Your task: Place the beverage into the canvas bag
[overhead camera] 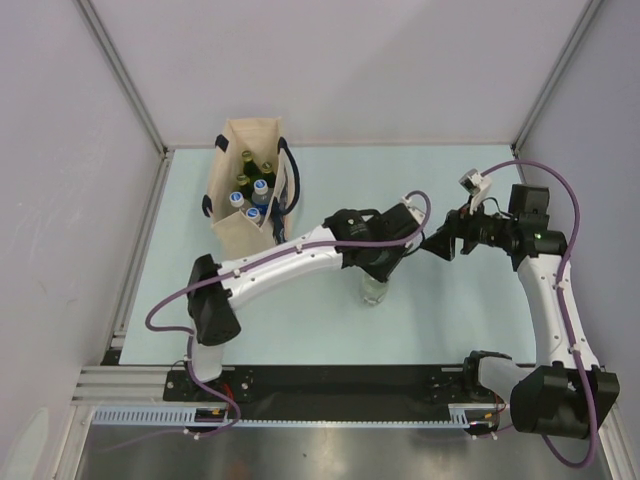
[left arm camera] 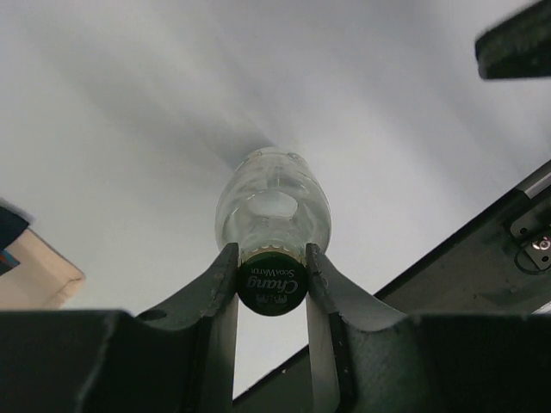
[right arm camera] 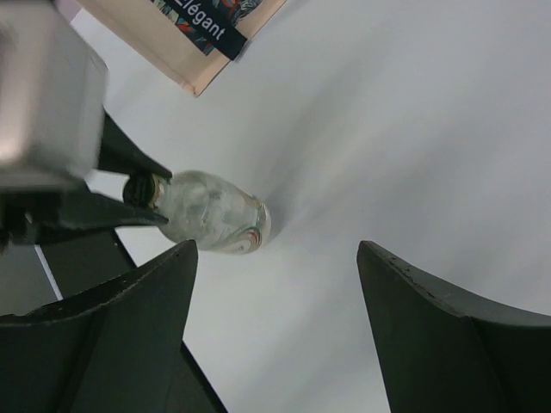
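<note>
The beverage [overhead camera: 374,291] is a clear glass soda-water bottle with a green cap, being lifted from the pale table near the middle. My left gripper [left arm camera: 271,277] is shut on its cap, with a finger pressed against each side, and the glass body [left arm camera: 272,202] shows below the jaws. The canvas bag [overhead camera: 240,232] stands upright at the back left, beige with dark navy handles, and holds several bottles [overhead camera: 250,192]. My right gripper [right arm camera: 275,245] hangs open and empty to the right of the bottle [right arm camera: 215,219]; in the top view this gripper [overhead camera: 441,245] points left.
Metal frame rails and grey walls [overhead camera: 120,100] close in the table on three sides. The dark base rail [overhead camera: 340,385] runs along the near edge. A corner of the bag [right arm camera: 164,43] with its printed patch shows in the right wrist view.
</note>
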Controlling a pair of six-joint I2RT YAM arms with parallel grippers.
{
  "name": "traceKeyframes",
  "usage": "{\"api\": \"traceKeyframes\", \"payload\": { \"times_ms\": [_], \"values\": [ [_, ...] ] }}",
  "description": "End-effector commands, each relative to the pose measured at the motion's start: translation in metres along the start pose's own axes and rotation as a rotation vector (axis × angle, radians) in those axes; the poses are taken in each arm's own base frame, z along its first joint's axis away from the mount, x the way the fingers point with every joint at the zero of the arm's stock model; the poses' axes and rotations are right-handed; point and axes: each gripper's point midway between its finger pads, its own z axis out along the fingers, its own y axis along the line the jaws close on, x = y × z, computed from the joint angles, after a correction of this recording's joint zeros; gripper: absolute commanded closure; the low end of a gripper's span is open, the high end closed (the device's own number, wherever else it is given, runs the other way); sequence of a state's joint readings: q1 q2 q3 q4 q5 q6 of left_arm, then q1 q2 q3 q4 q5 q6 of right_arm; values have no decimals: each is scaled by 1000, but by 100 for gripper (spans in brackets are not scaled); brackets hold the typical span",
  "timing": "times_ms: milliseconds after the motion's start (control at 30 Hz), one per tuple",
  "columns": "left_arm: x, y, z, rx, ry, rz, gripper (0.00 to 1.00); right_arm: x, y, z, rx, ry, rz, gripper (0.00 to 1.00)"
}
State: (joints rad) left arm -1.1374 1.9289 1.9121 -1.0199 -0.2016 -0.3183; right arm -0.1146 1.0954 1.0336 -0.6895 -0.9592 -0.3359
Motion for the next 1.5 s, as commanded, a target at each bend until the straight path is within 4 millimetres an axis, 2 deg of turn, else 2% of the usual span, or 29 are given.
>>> {"api": "traceKeyframes", "payload": {
  "times_ms": [0,33,100,300,333,367,433,567,600,900,1133,1367,1467],
  "values": [
    [-64,43,-97,15,-290,-61,100,-6,15,6,-67,7,-59,19],
    [-68,50,-112,16,-324,-71,100,-8,17,7,-75,8,-73,19],
    [-74,69,-124,-5,-356,-98,100,-8,21,10,-95,19,-100,19],
    [-98,120,-182,-75,-506,-160,100,-14,23,18,-118,35,-115,19],
    [-105,127,-198,-87,-545,-162,100,-14,21,19,-119,37,-111,19],
    [-109,133,-205,-99,-565,-169,100,-15,20,20,-116,38,-111,19],
    [-118,152,-228,-144,-624,-183,100,-14,26,24,-140,48,-118,19],
    [-131,184,-256,-245,-701,-196,100,-14,26,27,-143,55,-121,19],
    [-136,189,-268,-263,-733,-191,100,-14,25,28,-143,58,-121,19],
    [-153,233,-327,-411,-929,-241,100,-10,23,33,-151,85,-107,19],
    [-156,267,-332,-482,-948,-268,100,-7,22,39,-159,122,-130,19],
    [-160,295,-349,-543,-1012,-310,100,-4,20,45,-165,139,-127,19],
    [-162,308,-344,-551,-1013,-329,100,-4,19,47,-168,145,-128,19]
  ]
}}
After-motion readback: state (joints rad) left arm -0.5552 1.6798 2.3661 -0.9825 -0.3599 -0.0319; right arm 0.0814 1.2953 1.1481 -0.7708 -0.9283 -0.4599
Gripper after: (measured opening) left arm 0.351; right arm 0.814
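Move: The left hand already holds the clear soda bottle by its capped neck. From this hand, the middle of the canvas bag is some 20 cm ahead, 27 cm to the left and about 8 cm lower, its rim above the hand. Inside stand the blue-capped bottles, about 17 cm ahead and 29 left, and the green bottles, 25 ahead and 28 left. From the right hand, the bag lies roughly 14 cm ahead and 39 left. Still pinching the bottle by the neck, the left hand sweeps up, left and forward towards the bag's open top, about 40 cm in all; it climbs fast at first, then travels mostly left and forward. The wrist tips the fingers up by some 40 degrees and turns counter-clockwise. The empty right hand drifts left and slightly down, fingers staying open. ##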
